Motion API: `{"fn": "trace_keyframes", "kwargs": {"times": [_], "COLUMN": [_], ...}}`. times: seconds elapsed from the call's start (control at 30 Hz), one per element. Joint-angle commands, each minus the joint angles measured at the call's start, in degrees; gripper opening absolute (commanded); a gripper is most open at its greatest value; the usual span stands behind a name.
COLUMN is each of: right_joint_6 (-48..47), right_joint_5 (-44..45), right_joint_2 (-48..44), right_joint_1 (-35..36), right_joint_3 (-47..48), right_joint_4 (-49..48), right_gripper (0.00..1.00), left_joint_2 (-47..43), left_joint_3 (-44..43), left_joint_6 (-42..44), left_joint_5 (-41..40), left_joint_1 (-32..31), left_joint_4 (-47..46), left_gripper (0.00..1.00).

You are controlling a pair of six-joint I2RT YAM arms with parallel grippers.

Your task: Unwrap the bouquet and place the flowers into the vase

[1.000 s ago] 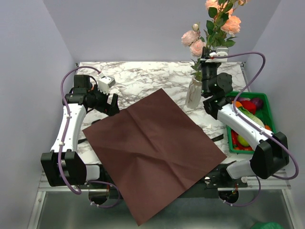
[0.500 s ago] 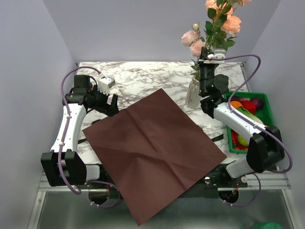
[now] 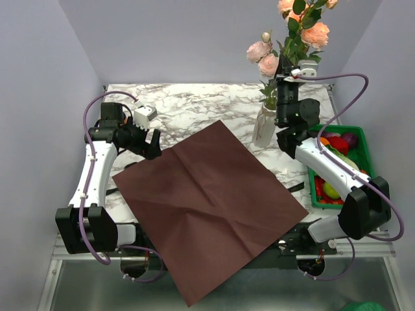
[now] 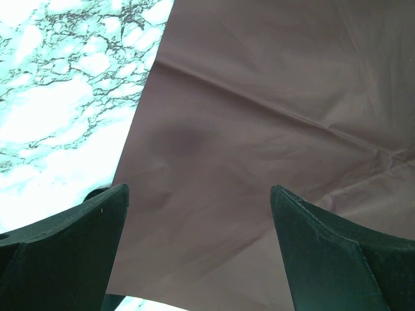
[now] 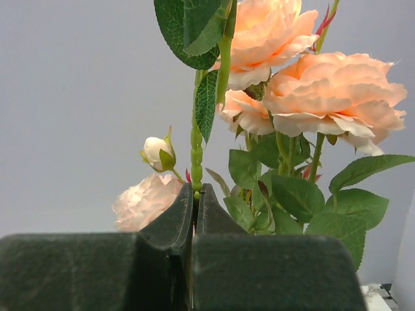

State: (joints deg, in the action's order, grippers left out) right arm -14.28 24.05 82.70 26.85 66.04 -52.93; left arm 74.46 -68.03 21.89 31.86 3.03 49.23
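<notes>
The flowers (image 3: 299, 31), pink and peach roses with green leaves, stand upright above the vase (image 3: 263, 127) at the back right. My right gripper (image 3: 285, 79) is shut on one of their green stems well above the vase's mouth; in the right wrist view the jaws (image 5: 196, 189) pinch a stem below the blooms (image 5: 324, 91). Whether the stem ends reach inside the vase I cannot tell. The bouquet's dark red paper (image 3: 206, 202) lies flat, unfolded and empty. My left gripper (image 3: 154, 144) hovers open over its left corner, paper (image 4: 259, 116) showing between the fingers (image 4: 198, 202).
A green basket (image 3: 365, 141) of vegetables sits at the right edge, under my right arm. A black ribbon (image 3: 295, 188) lies beside the paper's right corner. The paper's near corner hangs over the front edge of the marble table (image 3: 194, 103).
My right gripper with the flowers drifted slightly left, then came back right and a little higher. The left arm and the paper stayed where they were.
</notes>
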Motion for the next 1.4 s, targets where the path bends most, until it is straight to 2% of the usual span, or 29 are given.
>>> {"fn": "trace_keyframes", "kwargs": {"times": [0.0, 0.53, 0.73, 0.77, 0.8, 0.93, 1.07, 1.1, 1.13, 1.27, 1.33, 1.37], "right_joint_6": [-0.04, -0.83, 2.58, 3.46, 4.26, 7.51, 9.62, 10.06, 11.28, 13.75, 16.11, 17.43], "right_joint_5": [-0.76, 1.79, 0.65, 0.56, 0.47, 0.12, 0.82, 0.56, 0.56, 0.91, 2.39, 3.27], "right_joint_2": [-0.52, 3.0, 0.55, -0.25, -1.21, -6.13, -11.14, -12.02, -12.64, -16.07, -17.74, -18.18], "right_joint_1": [-0.66, -0.57, -0.48, -0.4, -0.31, 1.09, 2.77, 2.94, 3.47, 5.93, 7.76, 8.47], "right_joint_3": [-0.29, -7.5, -10.05, -12.23, -13.47, -18.66, -21.04, -21.39, -21.57, -21.92, -21.57, -20.35], "right_joint_4": [-0.68, -8.33, -4.65, -3.6, -3.41, -0.87, 6.32, 8.08, 9.76, 20.29, 24.51, 30.54], "right_gripper": [0.01, 0.01, 0.02, 0.06, 0.19, 0.32, 0.49, 0.6, 0.66, 0.72, 0.84, 0.87], "left_joint_2": [-1.77, -2.56, -2.39, -2.3, -2.3, -1.95, -2.38, -2.56, -3.0, -3.97, -4.32, -4.49], "left_joint_3": [0.09, -0.7, -1.23, -1.4, -1.66, -2.19, -2.2, -1.85, -1.67, -0.88, -0.7, -0.61], "left_joint_6": [0.96, 2.72, 3.07, 2.98, 2.9, 2.37, 1.75, 1.67, 1.58, 1.14, 0.53, 0.26], "left_joint_5": [-0.48, -1.62, -2.06, -1.97, -1.8, -1.01, -0.57, -0.48, -0.48, -0.48, -0.39, -0.48], "left_joint_1": [0.14, 0.14, 0.14, 0.14, 0.14, 0.14, 0.14, 0.05, 0.14, 0.14, 0.14, 0.14], "left_joint_4": [0.51, 1.83, 2.1, 2.1, 2.18, 2.27, 2.45, 2.36, 2.36, 2.18, 2.18, 2.1], "left_gripper": [0.99, 0.99, 0.99, 0.99, 0.99, 0.99, 0.99, 0.99, 0.99, 0.99, 0.99, 0.99]}}
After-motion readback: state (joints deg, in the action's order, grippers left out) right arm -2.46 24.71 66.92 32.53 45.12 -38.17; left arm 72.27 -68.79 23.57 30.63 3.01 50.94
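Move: The right hand grips the last flower's stem high over the vase. The vase's middle is about 35 cm below it, some 4 cm ahead and 1 cm to the right, with the other flowers already standing in it. The green basket lies about 30 cm to the right and 5 cm back, and the spread wrapping paper some 20 cm left and 20 cm back. From the idle left hand the vase is roughly 16 cm ahead, 38 cm to the right and 8 cm below. Still pinching the stem, the right hand feeds the flower straight down into the vase for about 7 cm. The fingers then open wide and let go; the hand sinks some 5 cm more while drawing back about 7 cm and slightly left, away from the stems, tipping down and turning a little counter-clockwise. ##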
